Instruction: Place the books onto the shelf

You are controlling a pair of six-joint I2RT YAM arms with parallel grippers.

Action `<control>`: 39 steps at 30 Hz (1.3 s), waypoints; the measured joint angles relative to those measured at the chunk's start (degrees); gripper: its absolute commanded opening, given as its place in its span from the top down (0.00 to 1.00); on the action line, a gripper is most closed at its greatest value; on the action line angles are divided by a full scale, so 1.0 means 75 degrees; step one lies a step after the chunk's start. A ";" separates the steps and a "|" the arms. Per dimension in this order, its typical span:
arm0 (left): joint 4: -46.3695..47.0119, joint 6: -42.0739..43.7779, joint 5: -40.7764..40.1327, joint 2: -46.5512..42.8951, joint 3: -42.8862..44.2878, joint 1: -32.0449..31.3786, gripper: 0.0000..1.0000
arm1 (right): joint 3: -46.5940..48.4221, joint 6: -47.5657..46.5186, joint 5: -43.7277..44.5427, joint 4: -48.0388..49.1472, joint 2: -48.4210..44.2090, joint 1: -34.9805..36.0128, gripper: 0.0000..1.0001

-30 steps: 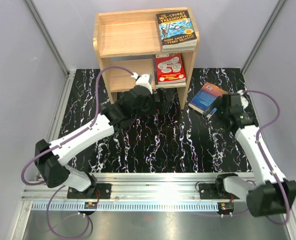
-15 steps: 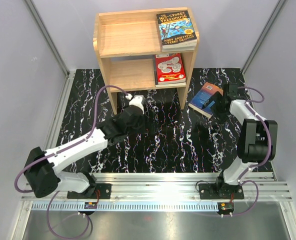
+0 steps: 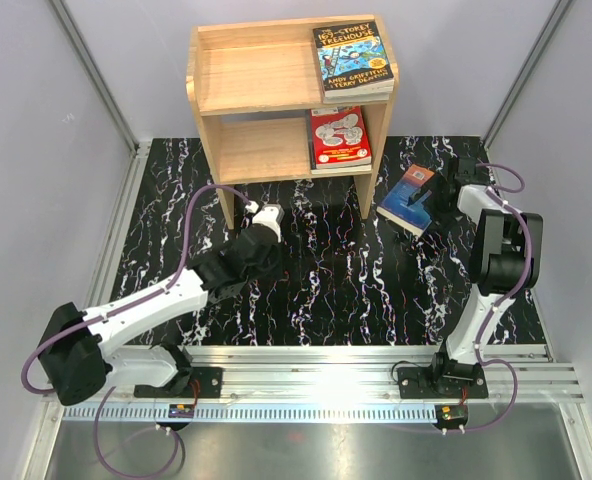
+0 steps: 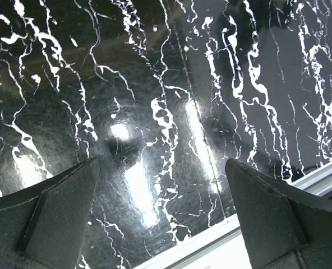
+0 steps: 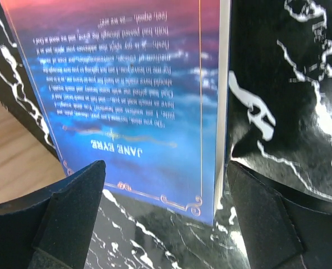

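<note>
One blue "Treehouse" book (image 3: 353,58) lies on the top right of the light wooden shelf (image 3: 256,75). A red book (image 3: 339,136) lies on the lower tier. A thicker blue-orange book (image 3: 400,190) lies on the black marbled table, right of the shelf. My right gripper (image 3: 424,200) is at that book's right edge, low over it and open. In the right wrist view the book's back cover (image 5: 127,84), printed "Jane Eyre", has its near corner between the spread fingers of the gripper (image 5: 166,168), which do not touch it. My left gripper (image 3: 267,213) hovers open and empty over bare table (image 4: 160,168).
The table (image 3: 326,290) is walled by grey panels left, right and behind. A metal rail (image 3: 316,365) runs along the near edge. Light wood of the shelf (image 5: 9,162) shows left of the book in the right wrist view. A pale table edge (image 4: 211,241) lies under the left gripper.
My left arm has drawn back from the shelf's lower tier toward the near left. My right arm has folded upright, and its gripper now faces the blue-orange book from the right.
</note>
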 measured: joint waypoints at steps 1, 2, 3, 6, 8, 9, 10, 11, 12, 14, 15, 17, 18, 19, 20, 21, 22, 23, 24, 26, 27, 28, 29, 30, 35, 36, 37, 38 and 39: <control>-0.0006 0.0000 0.0000 -0.0020 -0.0029 0.0000 0.01 | 0.0064 -0.0006 0.0000 -0.0003 0.0070 -0.0009 0.04; -0.0003 0.0000 -0.0003 -0.0047 -0.0052 0.0000 0.01 | 0.0114 -0.0009 -0.0003 -0.0003 0.0114 -0.0012 0.04; -0.0006 0.0000 -0.0003 -0.0055 -0.0058 0.0000 0.01 | 0.0152 -0.0020 -0.0003 -0.0009 0.0122 -0.0015 0.04; 0.0015 -0.0003 0.0000 -0.0058 -0.0061 0.0000 0.01 | 0.0347 -0.0050 -0.0003 -0.0038 0.0119 -0.0026 0.05; 0.0061 -0.0029 0.0017 -0.0055 -0.0073 0.0000 0.01 | 0.0469 -0.0058 -0.0006 -0.0114 0.0114 -0.0050 0.04; 0.0117 -0.0052 0.0038 -0.0055 -0.0093 0.0000 0.01 | 0.0513 -0.0058 -0.0009 -0.0128 0.0114 -0.0064 0.04; 0.0160 -0.0061 0.0055 -0.0055 -0.0119 0.0000 0.01 | 0.0560 -0.0058 -0.0015 -0.0143 0.0114 -0.0076 0.05; 0.0192 -0.0079 0.0079 -0.0052 -0.0143 0.0000 0.01 | 0.0603 -0.0061 -0.0038 -0.0163 0.0114 -0.0085 0.04; 0.0213 -0.0087 0.0090 -0.0050 -0.0166 0.0000 0.01 | 0.0632 -0.0058 -0.0064 -0.0192 0.0114 -0.0096 0.05; 0.0213 -0.0114 0.0122 -0.0050 -0.0178 0.0000 0.01 | 0.0685 -0.0061 -0.0131 -0.0233 0.0114 -0.0108 0.05; 0.0227 -0.0125 0.0131 -0.0050 -0.0178 0.0000 0.01 | 0.0685 -0.0061 -0.0157 -0.0230 0.0114 -0.0111 0.04; 0.0230 -0.0137 0.0134 -0.0050 -0.0178 0.0000 0.01 | 0.0682 -0.0058 -0.0201 -0.0224 0.0114 -0.0125 0.04; 0.0227 -0.0137 0.0134 -0.0050 -0.0178 0.0000 0.01 | 0.0679 -0.0052 -0.0216 -0.0210 0.0111 -0.0140 0.04; 0.0230 -0.0137 0.0134 -0.0050 -0.0178 0.0000 0.01 | 0.0647 -0.0044 -0.0251 -0.0166 0.0090 -0.0152 0.05; 0.0230 -0.0137 0.0134 -0.0050 -0.0178 0.0000 0.01 | 0.0562 -0.0017 -0.0312 -0.0047 0.0044 -0.0154 0.05; 0.0230 -0.0137 0.0134 -0.0050 -0.0181 0.0000 0.01 | 0.0466 0.0020 -0.0373 0.0073 -0.0012 -0.0163 0.05; 0.0239 -0.0140 0.0134 -0.0050 -0.0192 0.0000 0.01 | 0.0350 0.0076 -0.0417 0.0213 -0.0082 -0.0169 0.06; 0.0262 -0.0143 0.0134 -0.0050 -0.0219 0.0000 0.01 | 0.0236 0.0125 -0.0460 0.0353 -0.0152 -0.0175 0.09; 0.0274 -0.0143 0.0134 -0.0050 -0.0245 0.0000 0.01 | 0.0105 0.0192 -0.0519 0.0504 -0.0233 -0.0184 0.10; 0.0291 -0.0146 0.0134 -0.0050 -0.0309 0.0000 0.01 | -0.0125 0.0341 -0.0644 0.0813 -0.0364 -0.0192 0.12; 0.0280 -0.0152 0.0137 -0.0050 -0.0326 0.0000 0.01 | -0.0242 0.0411 -0.0697 0.0976 -0.0420 -0.0195 0.13; 0.0289 -0.0160 0.0137 -0.0050 -0.0344 0.0000 0.01 | -0.0350 0.0487 -0.0758 0.1131 -0.0460 -0.0198 0.14; 0.0297 -0.0169 0.0137 -0.0050 -0.0350 0.0000 0.01 | -0.0452 0.0560 -0.0804 0.1271 -0.0490 -0.0204 0.15; 0.0300 -0.0172 0.0140 -0.0050 -0.0356 0.0000 0.01 | -0.0530 0.0621 -0.0828 0.1381 -0.0516 -0.0204 0.16; 0.0347 -0.0175 0.0143 -0.0050 -0.0376 0.0000 0.01 | -0.1247 0.0994 -0.0880 0.2192 -0.0807 -0.0210 0.25; 0.0361 -0.0175 0.0143 -0.0050 -0.0388 0.0000 0.01 | -0.1405 0.1087 -0.0874 0.2375 -0.0880 -0.0210 0.27; 0.0376 -0.0175 0.0146 -0.0050 -0.0402 0.0000 0.01 | -0.1547 0.1183 -0.0863 0.2556 -0.0944 -0.0219 0.32; 0.0393 -0.0175 0.0149 -0.0050 -0.0417 0.0000 0.01 | -0.1702 0.1274 -0.0848 0.2769 -0.1008 -0.0221 0.34; 0.0391 -0.0175 0.0154 -0.0050 -0.0423 0.0000 0.01 | -0.1833 0.1355 -0.0833 0.2923 -0.1058 -0.0224 0.36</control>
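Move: The blue Jane Eyre book lies flat under my right hand, its middle about 5 cm ahead and 2 cm below. My open fingers straddle its near end, one beside the right-hand page edge. The shelf's near right leg stands some 14 cm to the left and about 3 cm back; the red book on the lower board is roughly 20 cm left, 8 cm ahead and 9 cm up. From my left hand the blue book is about 24 cm ahead, 33 cm right and 13 cm down. With my right hand I ease forward about 2 cm at the near end of the blue book, then rise some 3 cm while tilting the fingers forward and upward by roughly 15 degrees, the hand's left side lifting a little. As I tilt, I close the fingers by about a third, drawing them in against the book's near end from its left corner and its right edge. ##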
